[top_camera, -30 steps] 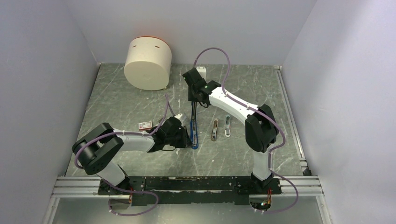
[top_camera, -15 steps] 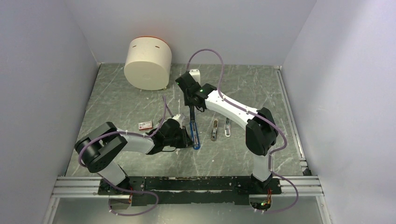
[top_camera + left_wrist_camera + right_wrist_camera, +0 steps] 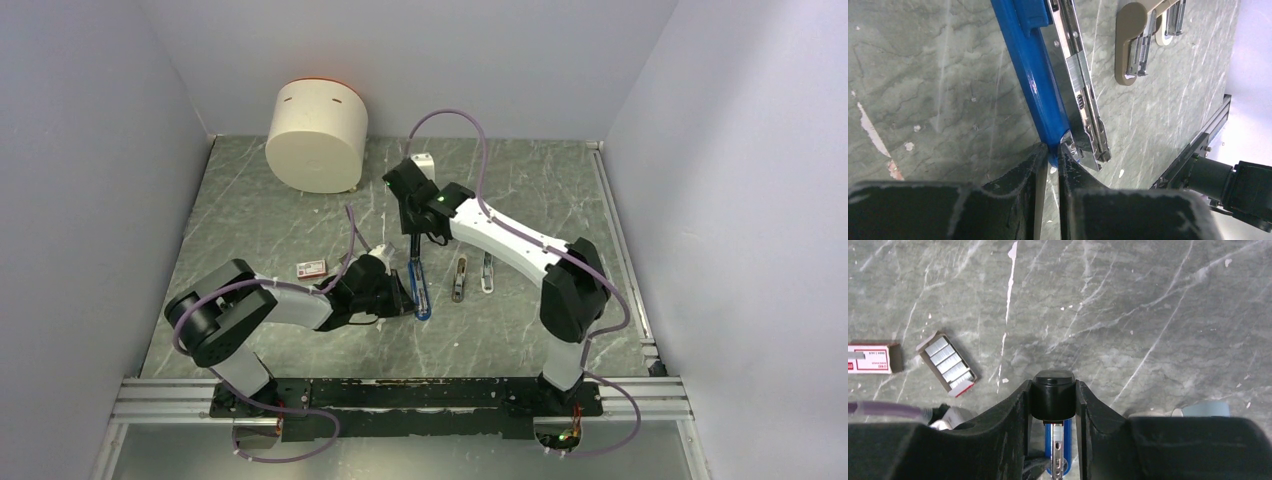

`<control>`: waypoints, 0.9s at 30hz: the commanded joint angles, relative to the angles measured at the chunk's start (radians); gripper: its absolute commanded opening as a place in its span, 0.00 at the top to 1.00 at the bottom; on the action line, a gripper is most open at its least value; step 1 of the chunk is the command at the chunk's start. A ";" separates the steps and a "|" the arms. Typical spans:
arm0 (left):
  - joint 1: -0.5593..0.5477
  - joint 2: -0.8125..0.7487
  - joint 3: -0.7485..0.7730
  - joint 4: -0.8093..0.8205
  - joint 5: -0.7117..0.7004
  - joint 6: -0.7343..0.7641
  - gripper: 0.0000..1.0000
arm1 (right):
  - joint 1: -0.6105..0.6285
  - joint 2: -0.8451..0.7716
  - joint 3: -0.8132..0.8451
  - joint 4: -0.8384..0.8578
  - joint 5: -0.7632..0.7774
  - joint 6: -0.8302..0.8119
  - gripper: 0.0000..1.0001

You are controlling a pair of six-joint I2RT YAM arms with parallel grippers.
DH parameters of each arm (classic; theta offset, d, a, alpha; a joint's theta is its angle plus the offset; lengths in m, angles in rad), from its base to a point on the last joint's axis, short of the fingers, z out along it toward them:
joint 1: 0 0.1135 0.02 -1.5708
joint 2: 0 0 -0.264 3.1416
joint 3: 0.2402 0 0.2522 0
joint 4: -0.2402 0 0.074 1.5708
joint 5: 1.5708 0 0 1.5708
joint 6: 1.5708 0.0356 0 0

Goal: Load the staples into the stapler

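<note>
The stapler (image 3: 418, 290) lies opened on the table, its blue body (image 3: 1030, 70) beside the bare silver channel (image 3: 1082, 100). My left gripper (image 3: 1050, 151) is shut on the near tip of the blue body. In the top view it sits at the stapler's left (image 3: 402, 293). My right gripper (image 3: 1053, 390) is shut on the end of the stapler's black top arm (image 3: 1053, 397), raised above the blue body (image 3: 1064, 440). The staples show as a red box (image 3: 869, 359) with a white label, and an open tray of silvery blocks (image 3: 947, 364) beside it. The red box (image 3: 311, 267) lies left of the stapler.
A tan oblong piece (image 3: 459, 278) and a pale-blue one (image 3: 487, 272) lie just right of the stapler. A big white cylinder (image 3: 318, 135) stands at the back left. Walls close in on three sides.
My right gripper has swung a little toward the front with the black top arm while its elbow moved right. The left gripper has held its place on the blue tip.
</note>
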 commanded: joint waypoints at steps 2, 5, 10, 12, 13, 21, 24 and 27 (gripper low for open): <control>0.002 0.094 -0.054 -0.182 -0.040 0.027 0.81 | 0.010 -0.108 -0.083 0.072 -0.057 0.023 0.79; 0.003 0.095 -0.052 -0.179 -0.039 0.020 0.82 | 0.012 -0.140 -0.133 0.087 -0.064 0.024 0.80; 0.004 0.088 -0.040 -0.213 -0.061 0.012 0.82 | 0.039 -0.189 -0.224 0.145 -0.053 0.022 0.80; 0.003 0.084 -0.038 -0.226 -0.072 0.014 0.82 | 0.055 -0.199 -0.239 0.140 -0.029 0.024 0.80; 0.005 0.081 -0.037 -0.228 -0.074 0.015 0.82 | 0.062 -0.205 -0.245 0.137 -0.016 0.027 0.80; 0.004 0.087 -0.052 -0.225 -0.084 -0.002 0.83 | 0.086 -0.222 -0.249 0.078 0.032 0.054 0.80; 0.004 0.092 -0.055 -0.224 -0.084 -0.001 0.83 | 0.090 -0.224 -0.247 0.058 0.040 0.065 0.80; 0.004 0.095 -0.054 -0.226 -0.085 -0.002 0.83 | 0.099 -0.229 -0.259 0.053 0.037 0.077 0.80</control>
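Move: My right hand still grips the free end of the stapler's raised black lid. The blue stapler base it folds over has its middle about 9 cm back, 1 cm right and some 14 cm below. From my right hand, the brown stapler is 6 cm back and 9 cm right, the light-blue stapler 5 cm back and 15 cm right, the staple box 13 cm left and 1 cm back. My left fingers hold the near tip of the base; its middle lies 6 cm ahead, 1 cm right. With my left fingers staying shut on the near tip of the blue base, I draw the pinched black lid back towards my own side with my right hand. It travels about 5 cm and a centimetre to the right, almost level at the top of its arc over the hinge, with the grip unchanged and the wrist barely turning. ##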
